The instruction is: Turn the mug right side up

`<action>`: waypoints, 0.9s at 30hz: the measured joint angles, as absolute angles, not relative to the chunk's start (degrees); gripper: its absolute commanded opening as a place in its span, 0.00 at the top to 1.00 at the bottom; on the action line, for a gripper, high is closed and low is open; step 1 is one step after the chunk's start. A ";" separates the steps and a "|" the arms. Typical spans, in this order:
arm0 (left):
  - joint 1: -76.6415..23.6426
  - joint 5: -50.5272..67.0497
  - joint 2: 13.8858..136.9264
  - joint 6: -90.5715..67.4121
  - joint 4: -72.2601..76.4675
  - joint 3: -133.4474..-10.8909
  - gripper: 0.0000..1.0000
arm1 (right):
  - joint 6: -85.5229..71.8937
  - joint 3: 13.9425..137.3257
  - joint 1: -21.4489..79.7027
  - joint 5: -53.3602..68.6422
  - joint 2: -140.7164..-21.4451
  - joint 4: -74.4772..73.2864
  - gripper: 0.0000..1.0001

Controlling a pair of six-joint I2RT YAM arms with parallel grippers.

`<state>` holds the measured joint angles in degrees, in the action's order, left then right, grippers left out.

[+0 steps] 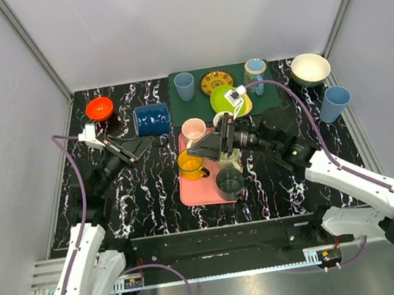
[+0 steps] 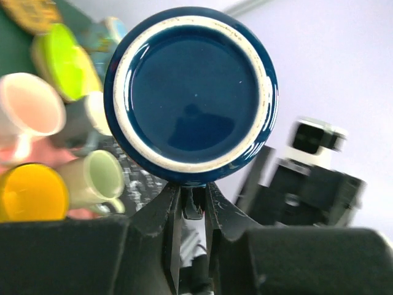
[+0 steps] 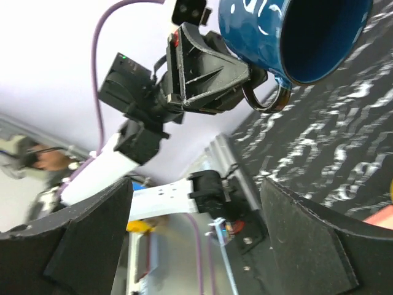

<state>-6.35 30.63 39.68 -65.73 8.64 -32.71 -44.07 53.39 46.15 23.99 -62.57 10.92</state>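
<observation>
The dark blue mug (image 1: pixel 153 119) lies on its side, lifted off the black marbled table (image 1: pixel 144 192) left of centre. My left gripper (image 1: pixel 146 142) is shut on its handle from below. In the left wrist view the mug's round glazed base (image 2: pixel 190 98) faces the camera, and the fingers (image 2: pixel 169 215) close just under it. The right wrist view looks into the mug's open mouth (image 3: pixel 319 31), with the handle (image 3: pixel 267 101) caught in the left gripper (image 3: pixel 209 74). My right gripper (image 1: pixel 196 150) stands open over the pink tray, apart from the mug, with nothing between its fingers (image 3: pixel 92 246).
The pink tray (image 1: pixel 196 192) carries a pink cup (image 1: pixel 193 129), a yellow cup (image 1: pixel 190 165), a pale green mug (image 1: pixel 230 160) and a dark grey cup (image 1: pixel 230 182). Behind it is a green mat (image 1: pixel 198 106) with cups and plates. A red bowl (image 1: pixel 100 108) sits back left, a cream bowl (image 1: pixel 310 69) and a light blue cup (image 1: pixel 334 103) back right.
</observation>
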 measured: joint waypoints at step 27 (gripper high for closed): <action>-19.59 32.75 34.59 -73.34 25.41 -32.27 1.00 | -60.29 63.18 45.06 44.25 -79.66 27.14 0.40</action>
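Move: My left hand already holds the mug by its handle, sideways, mouth towards my right; the mug's middle is about 3 cm ahead of and 4 cm above that hand. The open right gripper is roughly 12 cm to its right, 7 cm back and 4 cm higher. From my right hand the mug is some 10 cm ahead and 12 cm left, about level. About 30 cm below that hand, the yellow mug sits 10 cm ahead and 3 cm left, the green mug 10 cm ahead and 8 cm right. I keep the handle pinched in my left hand and lift the mug about 8 cm while drawing it back as far and rightward to my other gripper, tipping the fingers up and turning them clockwise. My right hand comes some 5 cm left and a little up, swings about 20 degrees counter-clockwise and partly closes its fingers beside the lower rim; contact can't be seen for certain. ##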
